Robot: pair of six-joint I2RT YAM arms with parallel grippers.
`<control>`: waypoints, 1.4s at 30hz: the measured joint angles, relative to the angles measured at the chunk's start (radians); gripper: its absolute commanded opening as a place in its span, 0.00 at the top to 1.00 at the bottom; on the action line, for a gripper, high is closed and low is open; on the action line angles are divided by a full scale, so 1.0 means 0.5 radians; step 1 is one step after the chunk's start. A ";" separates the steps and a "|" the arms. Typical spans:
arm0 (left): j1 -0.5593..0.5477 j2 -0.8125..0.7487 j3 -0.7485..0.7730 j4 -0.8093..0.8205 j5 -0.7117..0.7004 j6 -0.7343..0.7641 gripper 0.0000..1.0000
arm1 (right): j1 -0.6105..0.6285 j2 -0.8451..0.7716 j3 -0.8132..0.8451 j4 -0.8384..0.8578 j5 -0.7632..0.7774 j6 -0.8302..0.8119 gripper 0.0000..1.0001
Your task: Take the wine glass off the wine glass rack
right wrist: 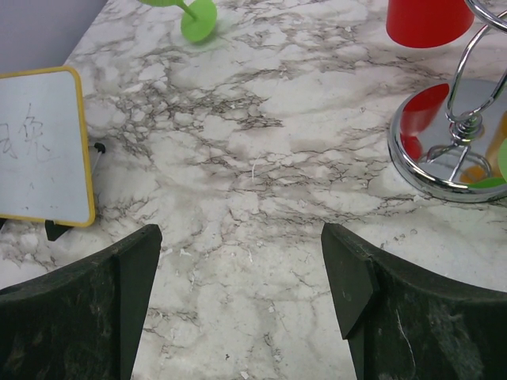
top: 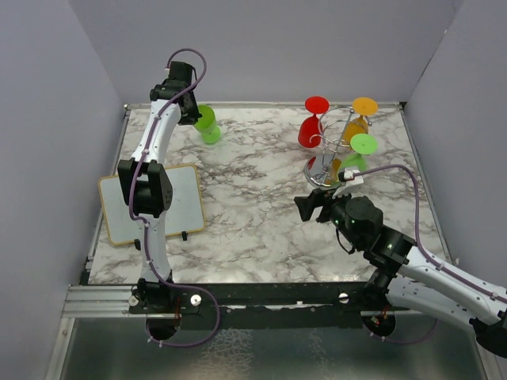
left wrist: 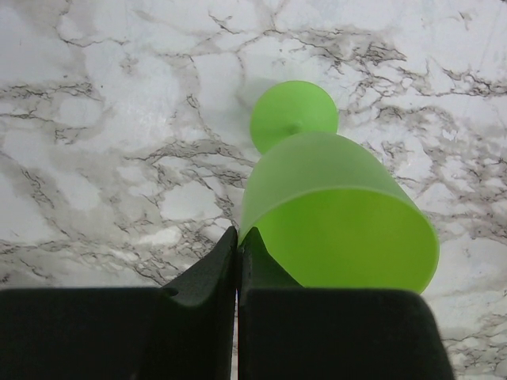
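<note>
The silver wire wine glass rack (top: 336, 150) stands at the back right, its round base also showing in the right wrist view (right wrist: 444, 150). A red glass (top: 311, 127), an orange glass (top: 358, 119) and a green glass (top: 358, 150) hang on it upside down. A second green wine glass (top: 208, 125) is off the rack at the back left, tilted, with its foot towards the table. My left gripper (top: 190, 111) is shut on its rim (left wrist: 337, 214), the fingertips (left wrist: 230, 245) pinching the wall. My right gripper (top: 306, 207) is open and empty, high over the marble in front of the rack.
A small yellow-framed whiteboard (top: 150, 204) stands on the left, also in the right wrist view (right wrist: 40, 150). Grey walls close in the table at the back and on both sides. The marble tabletop (top: 253, 182) lies between the arms.
</note>
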 measured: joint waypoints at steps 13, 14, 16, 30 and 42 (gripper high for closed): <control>0.007 0.001 -0.020 -0.076 -0.017 0.011 0.94 | 0.000 -0.023 0.000 -0.007 0.001 0.006 0.17; 0.008 0.001 -0.021 -0.081 -0.017 0.014 0.94 | 0.000 -0.031 0.000 -0.008 0.001 0.007 0.17; 0.013 0.001 -0.021 -0.081 -0.016 0.018 0.90 | 0.000 -0.050 0.000 -0.013 0.001 0.008 0.17; 0.031 0.003 -0.019 -0.080 -0.014 0.066 0.62 | 0.000 -0.091 0.000 -0.052 0.001 0.040 0.17; 0.031 -0.143 0.017 -0.091 -0.046 0.156 0.40 | 0.000 -0.042 0.018 -0.084 0.008 0.008 0.16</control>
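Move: The green wine glass hangs by its rim from the closed left fingers, leaning; its middle is about 4 cm ahead, 4 cm right and 8 cm below them, over the bare tabletop where it is to stand. The whiteboard's middle lies roughly 18 cm back and 11 cm left of the hand, 16 cm down. From the right hand the glass is some 35 cm ahead, 33 cm left and 10 cm lower. Ease the left gripper, still pinching the rim, down about 1 cm while drawing back and then left by about as much, to set the green glass on its foot. Open the fingers to a bit over half while the hand stays nearly still, then, still opening, lift it clear above the rim, rising some 4 cm. ##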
